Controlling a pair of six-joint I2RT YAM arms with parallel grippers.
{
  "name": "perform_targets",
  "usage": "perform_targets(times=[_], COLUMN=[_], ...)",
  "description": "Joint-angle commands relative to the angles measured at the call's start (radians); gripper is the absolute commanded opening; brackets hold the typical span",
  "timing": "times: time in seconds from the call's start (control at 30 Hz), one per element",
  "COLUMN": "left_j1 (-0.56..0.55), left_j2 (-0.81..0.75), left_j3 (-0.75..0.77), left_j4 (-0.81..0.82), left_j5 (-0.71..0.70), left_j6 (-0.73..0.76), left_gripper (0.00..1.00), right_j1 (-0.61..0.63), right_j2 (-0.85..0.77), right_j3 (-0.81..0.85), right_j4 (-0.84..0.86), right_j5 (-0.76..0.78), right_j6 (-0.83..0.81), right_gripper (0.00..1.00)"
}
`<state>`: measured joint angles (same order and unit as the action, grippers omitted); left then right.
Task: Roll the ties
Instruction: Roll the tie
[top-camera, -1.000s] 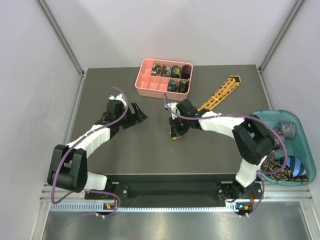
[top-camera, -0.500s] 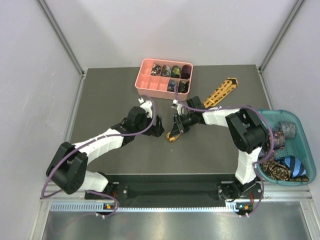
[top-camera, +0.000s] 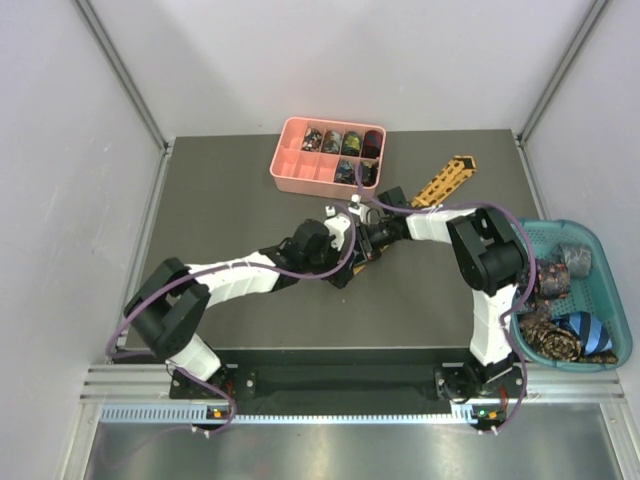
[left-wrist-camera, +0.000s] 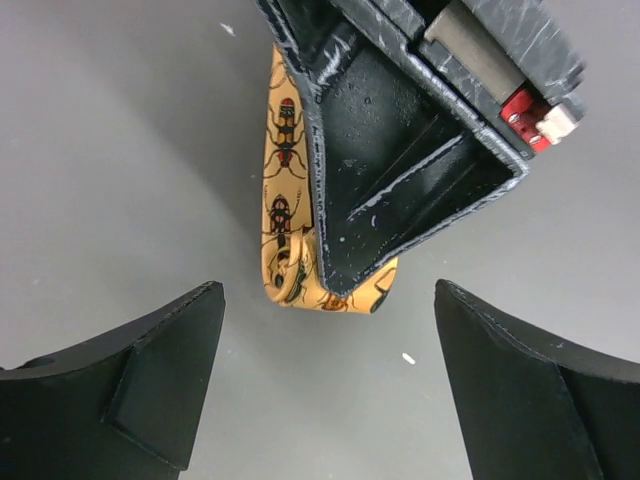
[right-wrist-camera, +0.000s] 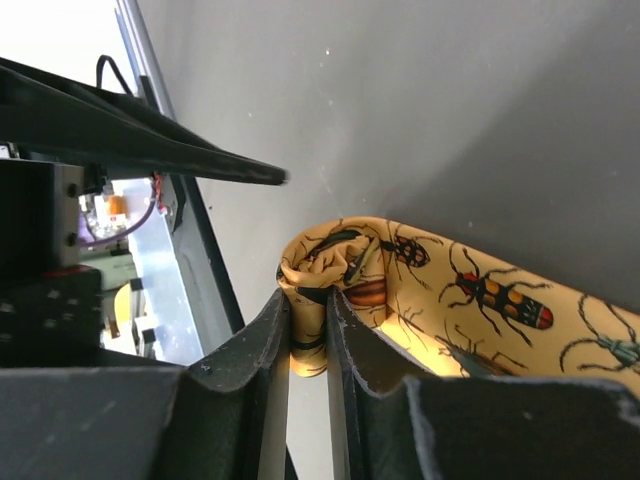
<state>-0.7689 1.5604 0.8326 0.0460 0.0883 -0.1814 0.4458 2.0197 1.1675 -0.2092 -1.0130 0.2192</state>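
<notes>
A golden-yellow tie (top-camera: 445, 182) printed with beetles runs from the back right of the table toward the middle. Its near end is wound into a small coil (right-wrist-camera: 335, 255). My right gripper (right-wrist-camera: 308, 345) is shut on that coil, one finger on each side. In the left wrist view the same coil (left-wrist-camera: 288, 272) shows under the right gripper's fingers (left-wrist-camera: 400, 160). My left gripper (left-wrist-camera: 325, 390) is open wide, facing the coil from just short of it and touching nothing. In the top view both grippers meet mid-table, the left (top-camera: 343, 270) close against the right (top-camera: 364, 250).
A pink compartment tray (top-camera: 300, 180) at the back holds several rolled ties in its right-hand cells. A teal basket (top-camera: 590, 240) off the table's right edge holds more ties, dark floral and blue striped. The right arm arcs between the basket and mid-table.
My left arm has swung from the left side of the table across to the coil, still open. The right gripper has stayed in place at the coil, still shut on it.
</notes>
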Motion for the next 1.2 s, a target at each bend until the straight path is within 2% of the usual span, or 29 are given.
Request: perform_targets(times=[0.0, 0.3, 0.43, 0.57, 0.73, 0.9, 1.03, 1.17], left_j1=[-0.018, -0.038, -0.044, -0.047, -0.055, -0.064, -0.078, -0.096], left_j2=[0.049, 0.171, 0.22, 0.243, 0.259, 0.268, 0.28, 0.288], left_j3=[0.062, 0.166, 0.203, 0.214, 0.22, 0.22, 0.237, 0.25], left_j4=[0.037, -0.021, -0.041, -0.07, -0.092, -0.109, -0.139, -0.163], left_j5=[-0.03, -0.076, -0.081, -0.071, -0.062, -0.061, -0.067, -0.122], left_j6=[0.051, 0.111, 0.138, 0.155, 0.161, 0.172, 0.197, 0.209], left_gripper=[0.91, 0.95, 0.92, 0.86, 0.72, 0.67, 0.56, 0.49], right_j1=[-0.027, -0.048, -0.05, -0.055, -0.058, -0.062, -0.064, -0.064], right_j2=[0.014, 0.036, 0.048, 0.068, 0.096, 0.12, 0.132, 0.125], right_j3=[0.041, 0.072, 0.087, 0.11, 0.15, 0.169, 0.167, 0.156], right_j4=[-0.031, -0.094, -0.113, -0.14, -0.177, -0.21, -0.217, -0.217], right_j5=[-0.018, 0.02, 0.034, 0.066, 0.094, 0.125, 0.143, 0.155], right_j6=[-0.06, -0.112, -0.13, -0.149, -0.173, -0.195, -0.201, -0.207], right_gripper=[0.0, 0.0, 0.0, 0.0, 0.0, 0.0, 0.0, 0.09])
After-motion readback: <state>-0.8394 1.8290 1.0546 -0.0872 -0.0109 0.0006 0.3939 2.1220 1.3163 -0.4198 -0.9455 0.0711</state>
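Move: The rolled near end of the tie sits about 3 cm below the left hand point and some 1 cm ahead and to the right of it, between and beyond the open fingers; it is already pinched at the right fingertips, about 1 cm left of and below that hand's point. From the left hand, the middle of the unrolled strip lies roughly 14 cm ahead and 16 cm right, and the pink box about 25 cm ahead and 5 cm left. The tie's roll stays pinched in the right fingers, which carry it some 3 cm forward and right along the strip while lowering it about 2 cm. The left hand sinks nearly 5 cm over the roll, easing right and forward, then slightly back, its left side rolling up about 15 degrees; its wide-open fingers close to about half, straddling the roll and coming against its two side edges. ##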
